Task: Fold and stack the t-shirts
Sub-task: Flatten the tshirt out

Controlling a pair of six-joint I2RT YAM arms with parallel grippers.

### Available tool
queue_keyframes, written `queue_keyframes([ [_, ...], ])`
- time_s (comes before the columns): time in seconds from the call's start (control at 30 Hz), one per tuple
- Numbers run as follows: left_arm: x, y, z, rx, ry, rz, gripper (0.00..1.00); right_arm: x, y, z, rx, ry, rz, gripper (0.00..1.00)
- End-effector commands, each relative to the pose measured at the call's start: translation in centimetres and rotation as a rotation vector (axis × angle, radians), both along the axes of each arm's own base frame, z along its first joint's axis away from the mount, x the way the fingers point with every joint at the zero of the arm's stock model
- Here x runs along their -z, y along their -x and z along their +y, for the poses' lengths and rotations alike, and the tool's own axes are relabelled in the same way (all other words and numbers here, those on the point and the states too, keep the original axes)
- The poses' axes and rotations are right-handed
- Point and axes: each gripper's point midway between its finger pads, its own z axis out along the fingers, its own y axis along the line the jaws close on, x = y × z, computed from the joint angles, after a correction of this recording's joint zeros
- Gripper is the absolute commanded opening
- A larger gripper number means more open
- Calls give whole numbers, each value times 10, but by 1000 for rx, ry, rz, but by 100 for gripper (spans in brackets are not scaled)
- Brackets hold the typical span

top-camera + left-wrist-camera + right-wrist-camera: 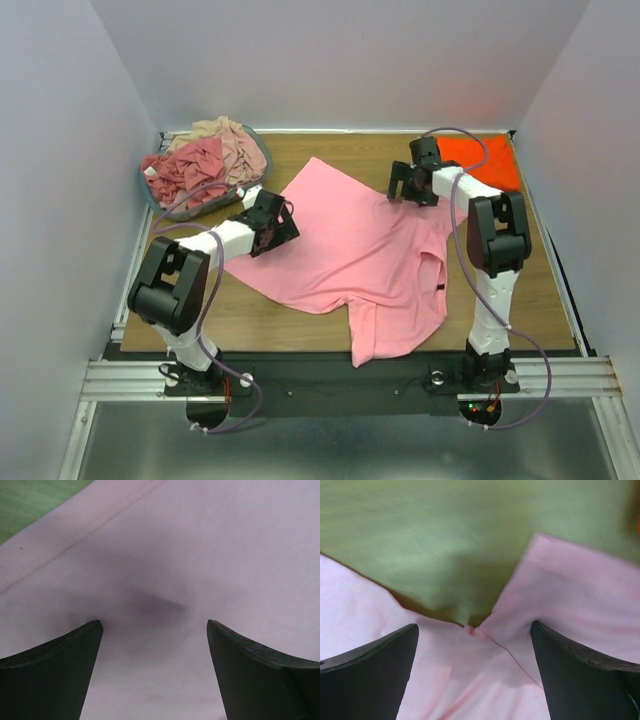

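A light pink t-shirt [350,250] lies spread and rumpled across the middle of the table. My left gripper [283,222] hovers open over its left part; the left wrist view shows only pink cloth [200,555] between the fingers and a hem at top left. My right gripper [403,187] is open over the shirt's far right edge, where the sleeve seam meets the body [475,630]. A folded bright orange t-shirt [480,160] lies at the far right corner. Dusty rose and beige shirts [200,160] are heaped in the basket.
The grey-blue oval basket [255,185] stands at the far left, close behind my left arm. White walls close in on three sides. Bare wood [540,290] shows at the right and near the front left.
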Motion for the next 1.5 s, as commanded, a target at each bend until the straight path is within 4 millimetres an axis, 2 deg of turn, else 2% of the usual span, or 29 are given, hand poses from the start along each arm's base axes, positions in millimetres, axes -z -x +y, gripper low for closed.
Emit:
queue_keyframes([
  [0.0,22,57,31,-58,-40,127,98,37,-15,65,-329,-36,3,100],
  [0.03,25,68,32,-65,-23,141,98,49,-16,81,-421,-33,7,100],
  [0.1,39,101,35,-72,14,202,98,52,-28,97,-467,-43,-17,100],
  [0.13,32,106,33,-97,62,179,98,35,-48,110,-506,-46,-82,100],
  [0.17,40,120,38,-106,72,192,98,48,-51,117,-523,-52,-72,100],
  [0.2,36,123,34,-61,85,167,98,45,-60,121,-526,-52,-94,100],
  [0.27,16,122,32,-102,146,112,98,26,-81,124,-517,-37,-156,100],
  [0.37,-28,98,30,-85,146,-14,98,-2,-92,119,-493,2,-213,100],
  [0.4,-40,90,33,-94,131,-50,98,-31,-94,118,-485,5,-257,100],
  [0.43,-48,86,33,-90,124,-65,98,-48,-92,117,-474,3,-278,100],
  [0.5,-71,71,30,-78,119,-119,98,-56,-77,105,-422,21,-258,100],
  [0.53,-77,68,30,-75,116,-131,98,-96,-69,101,-395,10,-313,100],
  [0.57,-83,63,30,-79,108,-148,98,-76,-47,89,-335,14,-241,100],
  [0.6,-83,62,32,-84,102,-152,98,-109,-33,82,-303,4,-285,100],
  [0.63,-84,61,33,-90,98,-154,98,-109,-21,73,-262,13,-272,100],
  [0.7,-83,61,35,-96,88,-151,98,-101,11,57,-174,8,-223,100],
  [0.73,-83,61,36,-103,83,-146,98,-66,45,49,-108,-14,-119,100],
  [0.77,-79,64,37,-101,79,-134,98,-82,61,47,-88,-50,-138,100],
  [0.8,-78,64,40,-116,70,-142,98,-76,76,45,-72,-73,-113,100],
  [0.83,-81,64,42,-120,73,-157,98,-51,106,40,-37,-94,-37,100],
  [0.87,-77,65,43,-124,70,-161,98,-56,117,42,-35,-128,-35,100],
  [0.9,-77,65,44,-126,68,-170,98,-37,137,38,-20,-127,17,100],
  [0.93,-75,65,43,-122,71,-166,98,-43,138,43,-31,-156,12,100],
  [0.97,-73,64,43,-116,67,-164,98,-25,156,36,-17,-139,58,100],
  [1.0,-70,64,43,-116,64,-161,98,-24,163,32,3,-139,62,100],
  [1.03,-64,64,44,-121,52,-148,98,-9,176,22,48,-109,95,100],
  [1.27,-25,63,44,-118,21,-51,98,27,206,-17,235,-51,183,100],
  [1.3,-19,65,44,-117,22,-38,98,36,218,-24,253,-37,211,100],
  [1.47,-2,78,38,-103,64,10,98,36,230,-73,395,-36,199,100],
])
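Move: The pink t-shirt lies flat beneath both open hands: its middle is some 16 cm right and 4 cm back of the left hand, and about 12 cm left and 16 cm back of the right hand. The basket is roughly 19 cm left and 16 cm ahead of the left hand, while the folded orange shirt sits about 17 cm right and 7 cm ahead of the right hand. With open fingertips on the pink t-shirt, the left hand drags back about 10 cm, lifts, and comes down again near there, drawing slightly back. The right hand meanwhile sweeps forward and left across the cloth's far edge, turning counter-clockwise, then arcs back over the shirt some 30 cm, lands and slides a little right, turning clockwise. ##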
